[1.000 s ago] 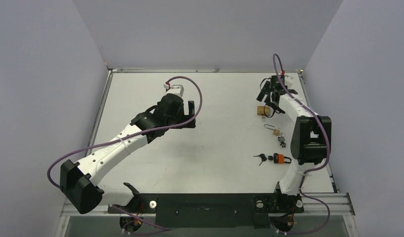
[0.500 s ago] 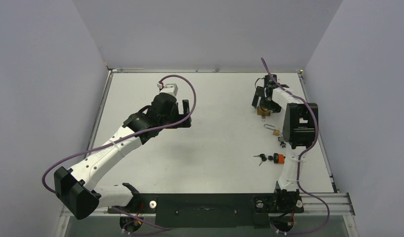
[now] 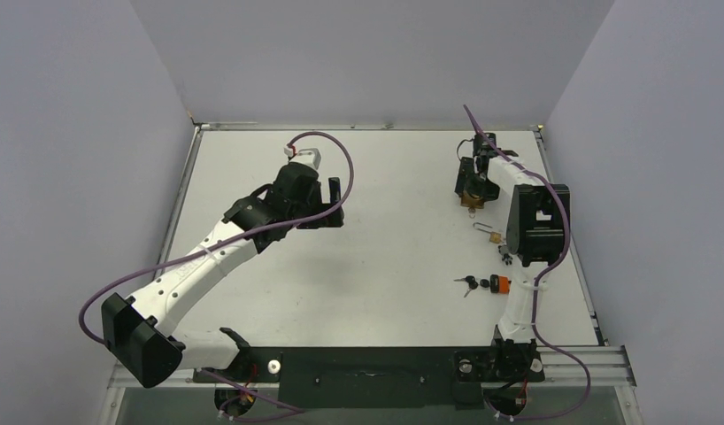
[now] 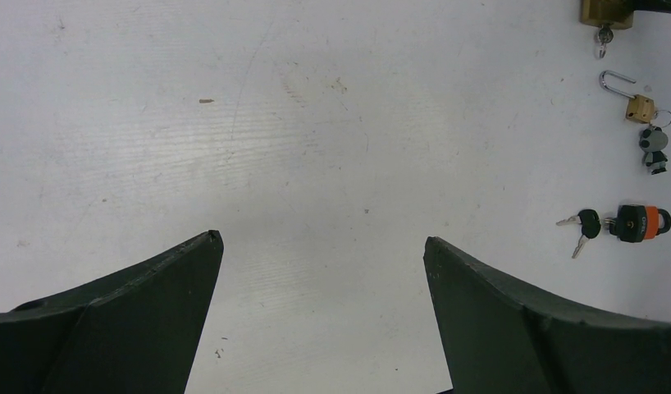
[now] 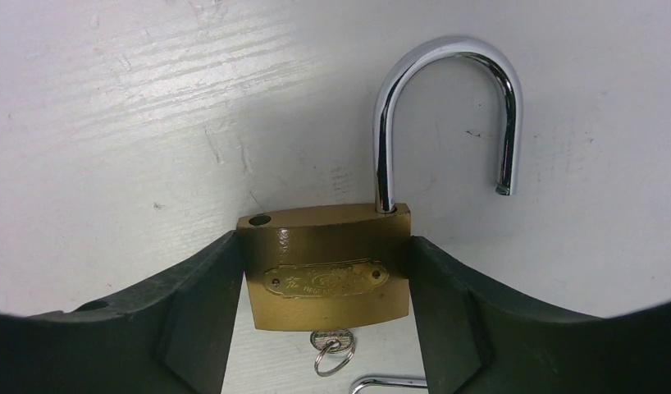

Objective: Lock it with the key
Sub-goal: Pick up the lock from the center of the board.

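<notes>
A large brass padlock (image 5: pixel 328 271) lies flat on the white table, its steel shackle (image 5: pixel 447 107) swung open. Its key (image 5: pixel 332 341) sits in the keyhole at the bottom, with a small ring hanging from it. My right gripper (image 5: pixel 326 240) is shut on the padlock body, one finger pressed against each side. From above, this padlock (image 3: pixel 471 198) is at the far right, under the right gripper (image 3: pixel 472 181). My left gripper (image 3: pixel 334 202) hovers over the middle of the table. In the left wrist view the left gripper (image 4: pixel 320 238) is open, with only bare table between its fingers.
A small brass padlock (image 3: pixel 493 235) with an open shackle lies nearer than the large one, next to a dark grey trinket (image 3: pixel 504 257). Nearer still are an orange and black padlock (image 3: pixel 500 284) and black-headed keys (image 3: pixel 467 283). The table's right edge (image 3: pixel 566 221) is close by.
My right gripper came down over the large brass padlock and its fingers closed onto the body. The left arm shifted slightly left and stayed open.
</notes>
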Controlling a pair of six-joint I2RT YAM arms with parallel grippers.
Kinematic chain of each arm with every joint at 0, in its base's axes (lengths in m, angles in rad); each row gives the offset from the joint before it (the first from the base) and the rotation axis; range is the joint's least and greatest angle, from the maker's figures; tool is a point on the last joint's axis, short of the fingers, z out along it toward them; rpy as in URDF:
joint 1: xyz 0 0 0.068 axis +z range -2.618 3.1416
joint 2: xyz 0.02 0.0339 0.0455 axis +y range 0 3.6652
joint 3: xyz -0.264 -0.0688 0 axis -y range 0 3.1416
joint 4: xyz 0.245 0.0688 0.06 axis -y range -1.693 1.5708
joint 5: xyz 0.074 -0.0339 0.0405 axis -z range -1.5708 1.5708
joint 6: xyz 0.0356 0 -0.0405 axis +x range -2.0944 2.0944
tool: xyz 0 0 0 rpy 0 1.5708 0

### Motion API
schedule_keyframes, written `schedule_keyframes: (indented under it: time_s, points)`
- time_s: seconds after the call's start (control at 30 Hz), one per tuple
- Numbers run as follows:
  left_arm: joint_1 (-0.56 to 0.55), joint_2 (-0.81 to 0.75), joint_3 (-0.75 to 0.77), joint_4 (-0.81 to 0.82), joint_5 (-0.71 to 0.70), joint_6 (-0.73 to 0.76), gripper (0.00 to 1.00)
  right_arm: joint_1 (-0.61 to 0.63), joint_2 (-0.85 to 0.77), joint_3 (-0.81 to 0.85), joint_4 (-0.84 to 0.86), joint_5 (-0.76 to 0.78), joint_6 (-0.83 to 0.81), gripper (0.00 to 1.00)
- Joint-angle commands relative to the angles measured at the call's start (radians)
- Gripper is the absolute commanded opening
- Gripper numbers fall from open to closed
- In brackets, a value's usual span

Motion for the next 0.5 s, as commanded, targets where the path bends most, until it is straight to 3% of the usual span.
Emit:
schedule_keyframes:
  time_s: [0.0,0.03,0.1,0.47]
  points:
    - [0.01,0.005,0.057,-0.011,0.026,0.0,0.93,-0.007,0.021,0.026,-0.035,-0.045,-0.026,0.36]
    - [0.011,0.007,0.06,-0.013,0.029,-0.002,0.93,-0.009,0.012,0.025,-0.036,-0.081,-0.023,0.26]
    - [0.015,0.009,0.061,-0.017,0.028,-0.007,0.93,-0.001,-0.005,0.022,-0.035,-0.135,-0.013,0.23]
    - [0.08,0.051,0.014,0.051,0.092,-0.092,0.93,0.189,-0.168,-0.064,-0.02,-0.168,0.013,0.21]
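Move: The brass lock is already in the right fingers at board level; the open middle of the board lies about 26 cm to the right hand's left and some 7 cm back. The small open padlock lies about 9 cm back and 3 cm right of that hand, the toy figure 15 cm back and 6 right, and the orange padlock some 22 cm back and 4 right. From the left hand, the brass lock is about 18 cm ahead, 33 cm right and 20 cm below. Keep the right fingers shut on the sides of the brass lock's body and carry it left towards the middle of the board, about 6 cm, slow at first and then quickly, drawing it back some 2 cm on the way. Stay low, with hardly any rise, and swing the wrist counter-clockwise by nearly 10 degrees. ##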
